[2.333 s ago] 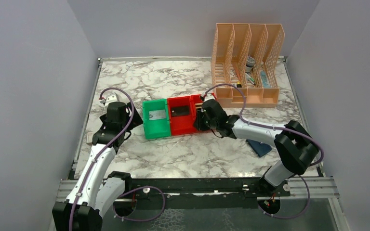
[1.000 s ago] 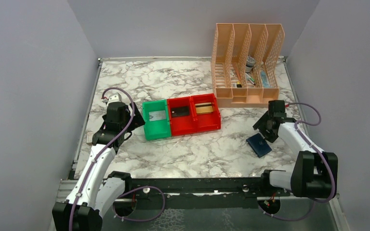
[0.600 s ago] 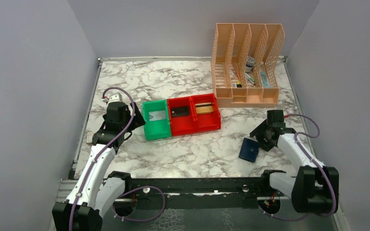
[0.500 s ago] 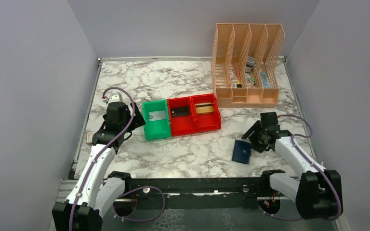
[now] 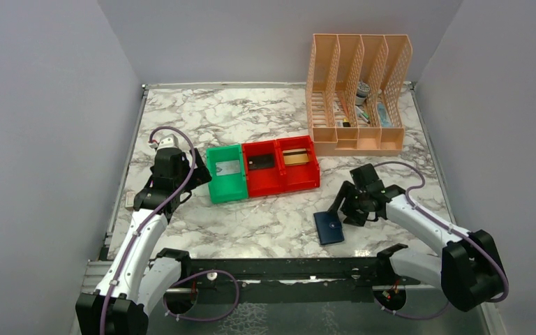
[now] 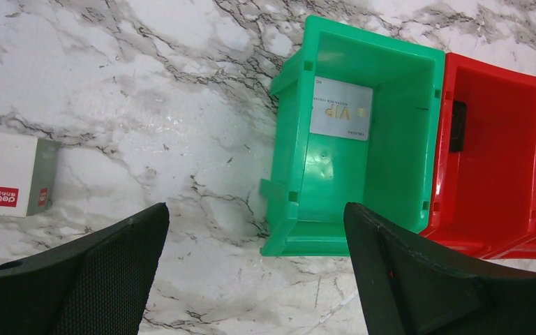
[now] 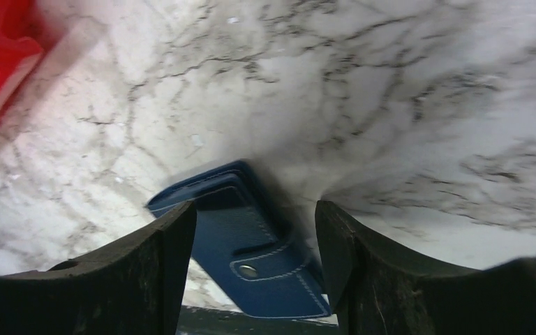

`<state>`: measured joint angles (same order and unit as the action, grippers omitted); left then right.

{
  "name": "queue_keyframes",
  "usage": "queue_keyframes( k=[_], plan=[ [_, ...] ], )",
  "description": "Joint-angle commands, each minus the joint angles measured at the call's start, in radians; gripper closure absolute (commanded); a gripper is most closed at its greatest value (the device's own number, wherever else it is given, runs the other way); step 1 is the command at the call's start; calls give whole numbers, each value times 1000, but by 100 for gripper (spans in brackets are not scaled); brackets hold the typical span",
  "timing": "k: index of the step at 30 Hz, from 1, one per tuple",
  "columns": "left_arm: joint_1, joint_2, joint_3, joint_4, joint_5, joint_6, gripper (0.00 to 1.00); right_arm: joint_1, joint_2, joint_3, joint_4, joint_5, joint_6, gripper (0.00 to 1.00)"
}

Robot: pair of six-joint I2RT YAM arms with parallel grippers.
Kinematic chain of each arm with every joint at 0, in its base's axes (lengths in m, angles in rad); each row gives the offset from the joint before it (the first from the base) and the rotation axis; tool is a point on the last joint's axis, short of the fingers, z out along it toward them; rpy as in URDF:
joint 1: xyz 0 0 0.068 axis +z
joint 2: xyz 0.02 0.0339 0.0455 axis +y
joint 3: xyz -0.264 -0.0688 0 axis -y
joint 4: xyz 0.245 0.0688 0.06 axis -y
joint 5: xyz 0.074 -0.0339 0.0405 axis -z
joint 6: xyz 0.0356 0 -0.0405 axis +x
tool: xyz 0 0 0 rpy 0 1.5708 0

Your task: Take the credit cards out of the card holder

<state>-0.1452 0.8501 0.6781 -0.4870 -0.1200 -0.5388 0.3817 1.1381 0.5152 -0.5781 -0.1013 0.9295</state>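
Observation:
The dark navy card holder (image 5: 329, 228) (image 7: 251, 244) is folded shut with its snap tab on top, near the table's front edge, right of centre. My right gripper (image 5: 340, 211) (image 7: 255, 213) is shut on it, one finger on each long side. My left gripper (image 5: 197, 174) (image 6: 256, 209) hangs open over bare marble just left of the green bin (image 5: 218, 186) (image 6: 286, 139). A pale card (image 5: 228, 167) (image 6: 340, 109) lies in the green bin. In the red bins (image 5: 279, 185) lie a black card (image 5: 261, 161) (image 6: 458, 126) and a gold card (image 5: 294, 157).
An orange file rack (image 5: 357, 94) holding small items stands at the back right. A white box (image 6: 7, 183) lies on the marble at the left edge. The black front rail (image 5: 279, 269) runs just below the card holder.
My right arm left the red bins, swung to the right side, took the card holder and moved it left and toward the front edge. The left arm stayed still.

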Motion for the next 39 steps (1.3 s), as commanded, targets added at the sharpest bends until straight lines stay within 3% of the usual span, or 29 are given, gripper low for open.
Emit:
queue_keyframes(
  k=[1,7,12,18,23,29,34,36,39],
  plan=[
    [4,-19,-18,11,34,13,1,5,-51,13,-157,157,-44,35],
    [4,-31,-21,9,29,14,1,5,-70,5,-204,62,-109,36],
    [4,-9,-13,9,35,18,1,7,-130,-92,-89,-166,-140,39],
    [4,13,-8,13,51,17,1,25,-118,-99,53,-332,-120,41],
    [3,20,-8,11,56,19,1,46,-70,-16,-40,-277,-198,40],
    [4,15,-9,12,67,20,1,60,-30,-93,-48,-297,-254,44],
    [1,37,31,28,245,121,1,143,60,-105,115,-378,-184,55],
    [0,31,27,48,301,132,1,193,109,-89,224,-403,-122,62],
    [-10,16,10,87,377,137,1,252,214,-83,454,-417,25,63]
  ],
)
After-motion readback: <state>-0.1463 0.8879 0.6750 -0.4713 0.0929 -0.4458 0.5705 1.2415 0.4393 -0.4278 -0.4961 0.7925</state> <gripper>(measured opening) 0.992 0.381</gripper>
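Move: From the right gripper, low over the table, the card holder lies flat about 4 cm back, 3 cm to the left and 2 cm below. Of its neighbours, the red tray is some 15 cm ahead and 17 cm left of the gripper, and the green tray about 13 cm ahead and 32 cm left. From the left gripper the card holder is about 35 cm to the right, 13 cm back and 13 cm below. Draw the right gripper back about 7 cm, low over the table, veering briefly right at first and then sweeping left to finish some 7 cm left. Push the card holder along and turn about 25 degrees counter-clockwise, left side rising. Late on, narrow the fingers onto its snap edge. Meanwhile ease the open left gripper 3 cm right, turning it slightly clockwise. ##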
